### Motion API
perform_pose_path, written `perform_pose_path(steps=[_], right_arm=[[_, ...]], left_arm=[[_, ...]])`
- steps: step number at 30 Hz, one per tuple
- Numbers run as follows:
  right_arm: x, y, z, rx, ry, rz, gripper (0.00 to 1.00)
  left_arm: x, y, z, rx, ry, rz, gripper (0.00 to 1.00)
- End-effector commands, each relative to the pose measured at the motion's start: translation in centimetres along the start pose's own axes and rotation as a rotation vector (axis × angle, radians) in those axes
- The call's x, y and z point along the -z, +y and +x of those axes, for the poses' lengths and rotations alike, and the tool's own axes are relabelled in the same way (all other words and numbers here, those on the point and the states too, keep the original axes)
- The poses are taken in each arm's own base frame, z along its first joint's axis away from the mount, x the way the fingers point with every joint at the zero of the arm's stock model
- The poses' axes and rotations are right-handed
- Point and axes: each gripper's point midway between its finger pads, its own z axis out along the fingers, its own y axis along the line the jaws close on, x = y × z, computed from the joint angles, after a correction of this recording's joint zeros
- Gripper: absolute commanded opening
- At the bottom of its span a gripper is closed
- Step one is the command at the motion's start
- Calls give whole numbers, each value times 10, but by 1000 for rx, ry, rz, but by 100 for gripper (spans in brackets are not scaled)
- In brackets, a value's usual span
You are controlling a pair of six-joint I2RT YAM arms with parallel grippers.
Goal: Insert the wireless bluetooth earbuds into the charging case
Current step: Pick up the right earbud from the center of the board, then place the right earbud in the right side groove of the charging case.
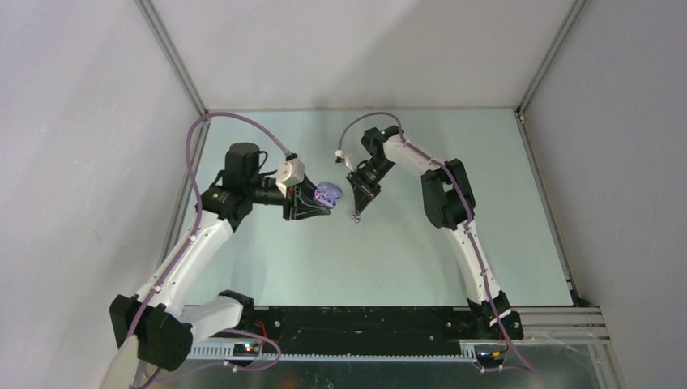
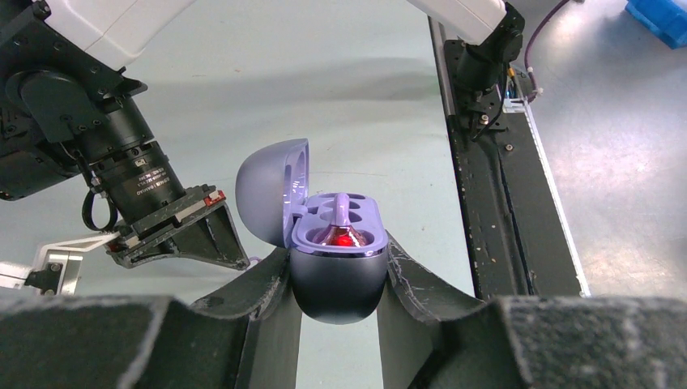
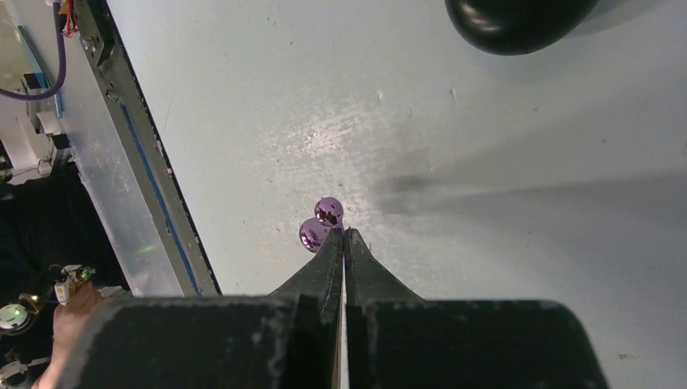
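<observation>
The charging case [image 2: 336, 279], lilac inside with a dark rounded shell, hangs above the table with my left gripper [image 2: 336, 259] shut on its sides. Its lid [image 2: 271, 186] stands open to the left. One lilac earbud [image 2: 342, 212] sits in it, stem up, over a red glow. In the top view the case [image 1: 325, 194] is just left of my right gripper [image 1: 356, 212]. The right gripper [image 3: 345, 235] is shut, tips down at the table. A glossy purple earbud [image 3: 322, 223] is held by its stem between the fingertips.
A dark rounded shape [image 3: 518, 20] fills the top edge of the right wrist view. A metal rail [image 3: 146, 170] runs along the table's near edge. The black base bar [image 1: 364, 324] crosses the front. White enclosure walls [image 1: 97, 162] close in the sides and back.
</observation>
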Motion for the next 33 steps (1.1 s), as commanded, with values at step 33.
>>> perform_pose_path(steps=[33], right_arm=[[220, 179, -42, 517, -587, 800, 0]], left_arm=[[-31, 37, 14, 151, -56, -59, 0]])
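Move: The right earbud is already pinched in the right fingertips. The charging case it goes to is some 23 cm higher, about 11 cm back and 5 cm to the left, still gripped by the left hand with its lid open. On the board below, a black oval case lies roughly 8 cm ahead of the right hand, 7 cm left and 2 cm lower. From the left hand, the earbud is about 12 cm ahead, 6 cm right and 23 cm below. The earbud is carried up off the board in the shut right fingers, rising nearly 24 cm, first swinging some 8 cm right and slightly forward, then easing back and left towards the charging case. The right wrist meanwhile swings its fingers forward by some 50 degrees. The left hand keeps its grip on the case, bringing it about 4 cm forward and slightly down and right. ##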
